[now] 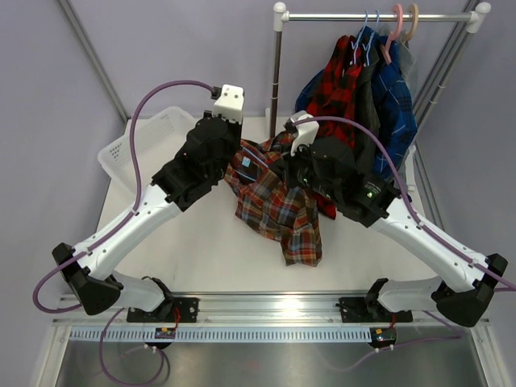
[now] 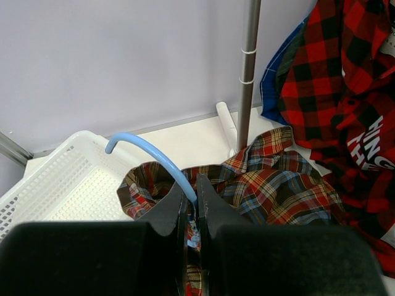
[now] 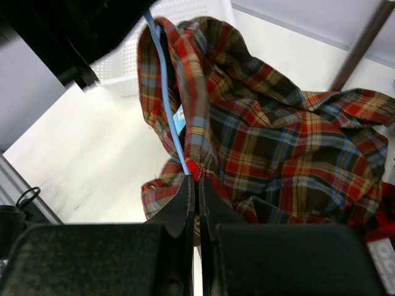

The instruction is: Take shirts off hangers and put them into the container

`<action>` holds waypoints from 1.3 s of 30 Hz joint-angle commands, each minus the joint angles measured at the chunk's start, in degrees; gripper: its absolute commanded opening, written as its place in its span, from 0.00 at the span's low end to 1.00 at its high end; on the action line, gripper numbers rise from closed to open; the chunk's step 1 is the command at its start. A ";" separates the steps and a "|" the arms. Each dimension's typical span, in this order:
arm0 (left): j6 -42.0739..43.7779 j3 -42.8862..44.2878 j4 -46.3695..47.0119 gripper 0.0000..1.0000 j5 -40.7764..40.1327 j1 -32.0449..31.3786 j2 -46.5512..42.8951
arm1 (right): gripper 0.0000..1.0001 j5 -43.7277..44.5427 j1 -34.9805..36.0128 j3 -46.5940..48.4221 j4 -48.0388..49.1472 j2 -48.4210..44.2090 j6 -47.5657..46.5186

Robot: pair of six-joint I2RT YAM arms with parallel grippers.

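The brown-orange-green plaid shirt (image 1: 278, 211) hangs crumpled over the table between both arms, still on a light-blue hanger (image 2: 150, 156). My left gripper (image 2: 191, 186) is shut on the hanger's neck just below its hook. My right gripper (image 3: 196, 179) is shut on a fold of the shirt's (image 3: 278, 142) edge, right beside the hanger's thin blue wire (image 3: 165, 105). In the top view the left gripper (image 1: 244, 155) and right gripper (image 1: 279, 165) are apart at the shirt's collar end. The white slotted container (image 1: 149, 139) sits at the back left, behind the left arm.
A rack with a metal pole (image 1: 276, 72) stands at the back right. On it hang a red-and-black check shirt (image 1: 337, 85), a dark grey one and a blue plaid shirt (image 1: 397, 101). Pink and beige hangers (image 1: 403, 24) hang on the rail. The container (image 2: 55, 188) lies just left of the held shirt.
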 commanded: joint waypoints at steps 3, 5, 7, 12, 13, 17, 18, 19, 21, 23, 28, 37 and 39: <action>-0.13 0.95 6.90 0.00 -3.17 4.05 -3.44 | 0.00 5.95 0.60 -5.61 -0.93 -7.77 -0.23; -0.66 1.21 6.55 0.00 -2.64 5.89 -3.71 | 0.00 7.19 0.60 -8.59 -0.76 -10.85 -0.05; -1.71 1.47 5.59 0.00 -1.42 7.04 -4.06 | 0.00 9.29 0.60 -10.54 -0.32 -13.48 -0.14; -5.04 1.56 3.65 0.00 0.17 12.13 -4.94 | 0.00 11.85 0.60 -15.81 0.55 -18.14 0.38; -5.84 1.74 2.95 0.00 0.17 12.14 -4.94 | 0.00 11.68 0.52 -16.51 0.82 -18.59 0.39; -9.27 2.44 1.54 0.00 -4.21 14.51 -4.33 | 0.00 7.21 0.60 -19.24 3.46 -21.22 1.09; -9.79 2.44 1.54 0.00 -4.48 14.51 -3.89 | 0.00 4.50 0.52 -19.68 4.24 -21.40 1.09; -11.45 2.62 1.45 0.00 -4.48 14.51 -3.62 | 0.00 2.99 0.60 -19.77 5.56 -21.32 1.18; -14.00 2.71 1.45 0.00 -4.40 14.51 -2.92 | 0.00 -2.00 0.60 -19.77 6.97 -20.62 1.62; -17.08 3.23 1.36 0.00 -6.14 14.34 -2.22 | 0.00 -4.57 0.52 -19.34 8.82 -18.87 2.41; -18.41 4.90 1.54 0.00 -10.28 13.55 0.15 | 0.00 -9.32 0.60 -17.32 10.58 -15.44 2.32; -19.47 6.75 2.24 0.00 -8.71 11.09 4.02 | 0.00 -8.45 0.60 -7.57 9.00 -12.79 0.30; -18.86 7.36 2.42 0.00 -8.61 10.56 4.99 | 0.00 -10.20 0.60 -6.07 9.17 -13.14 -0.40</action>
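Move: My left hand already holds the blue hanger at its neck; the container lies about 30 cm left of it, 18 cm farther out and some 28 cm below. My right hand already pinches the plaid shirt: the shirt's middle is straight below it, about 14 cm down, and the container about 40 cm left and 27 ahead. From the right hand the rack post's foot stands some 29 cm ahead, and the red-black shirt 16 ahead and 14 right. I spread my hands to draw the hanger out of the shirt: my left keeps the hanger neck and goes about 7 cm left, then some 5 cm forward, turning nearly 20 degrees counter-clockwise and rolling its left side down. My right keeps its pinch on the cloth, tugs about 6 cm right while backing 4 cm, swings back left, then lifts about 3 cm at the end. ##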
